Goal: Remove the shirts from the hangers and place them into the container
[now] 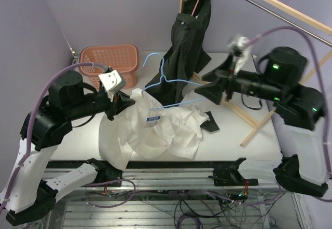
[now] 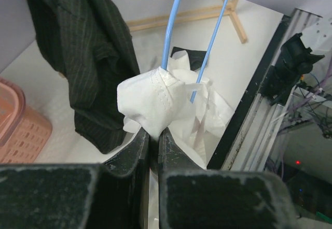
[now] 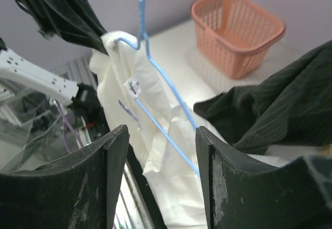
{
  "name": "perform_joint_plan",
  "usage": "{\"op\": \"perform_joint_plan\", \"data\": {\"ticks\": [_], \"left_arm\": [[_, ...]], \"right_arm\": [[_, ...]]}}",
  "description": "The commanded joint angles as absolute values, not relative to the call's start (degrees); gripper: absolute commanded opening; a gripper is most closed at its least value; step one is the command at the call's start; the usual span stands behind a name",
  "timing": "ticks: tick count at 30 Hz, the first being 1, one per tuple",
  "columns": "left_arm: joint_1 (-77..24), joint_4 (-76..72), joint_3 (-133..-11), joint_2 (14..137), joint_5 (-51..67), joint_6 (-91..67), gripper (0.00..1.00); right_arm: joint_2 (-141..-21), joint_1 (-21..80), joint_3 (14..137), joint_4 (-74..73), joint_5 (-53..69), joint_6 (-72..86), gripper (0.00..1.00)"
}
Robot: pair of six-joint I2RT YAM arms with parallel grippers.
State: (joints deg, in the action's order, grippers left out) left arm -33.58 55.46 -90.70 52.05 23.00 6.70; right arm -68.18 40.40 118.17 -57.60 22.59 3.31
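My left gripper (image 1: 129,102) (image 2: 154,134) is shut on a bunched fold of the white shirt (image 1: 155,130) (image 2: 150,102), which lies crumpled on the table and still hangs partly from the light blue hanger (image 1: 165,80) (image 2: 171,32) (image 3: 155,68). My right gripper (image 1: 203,91) (image 3: 162,136) stands open at the hanger's right end. The blue wire runs beyond its fingertips and passes behind the right fingertip (image 3: 207,156). The black pinstriped shirt (image 1: 187,45) (image 2: 88,58) (image 3: 275,110) hangs from the pink hanger (image 1: 196,3) on the rack. The salmon container (image 1: 111,63) (image 3: 236,27) (image 2: 21,125) stands at the back left.
The wooden rack's poles (image 1: 259,120) slant across the right of the table, under a metal rail (image 1: 270,11). A small black piece (image 1: 211,123) lies by the white shirt. The table's front edge and metal frame (image 2: 249,110) are just in front of the white shirt.
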Motion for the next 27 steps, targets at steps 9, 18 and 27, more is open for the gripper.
{"op": "perform_joint_plan", "data": {"ticks": [9,18,27], "left_arm": [[-33.27,52.46,-92.95,51.58,30.23,9.15,0.07],[-33.31,50.88,-92.07,51.94,30.37,8.37,0.07],[-33.28,49.39,-93.02,52.03,30.58,6.9,0.07]], "right_arm": [[-70.75,40.21,115.01,-59.93,25.41,-1.12,0.52],[-69.62,40.18,112.78,-60.1,26.98,-1.51,0.22],[-69.74,40.22,110.23,-59.84,28.78,-1.95,0.0]]}}
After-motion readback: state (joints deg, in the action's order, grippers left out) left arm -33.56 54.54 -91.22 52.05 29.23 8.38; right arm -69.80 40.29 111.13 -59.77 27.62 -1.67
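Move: The blue hanger's right shoulder is close to the open right hand: about 3 cm left, 1 cm ahead and 5 cm below. From that hand the bunched white shirt hangs roughly 18 cm left, 16 cm back and 20 cm below; the dark striped shirt is some 18 cm ahead and 3 cm left. The hanger's shoulder is about 25 cm right of the left hand, 5 cm ahead and slightly above. The right hand sinks about 6 cm and pinches the hanger's right shoulder; the left keeps gripping the shirt. ##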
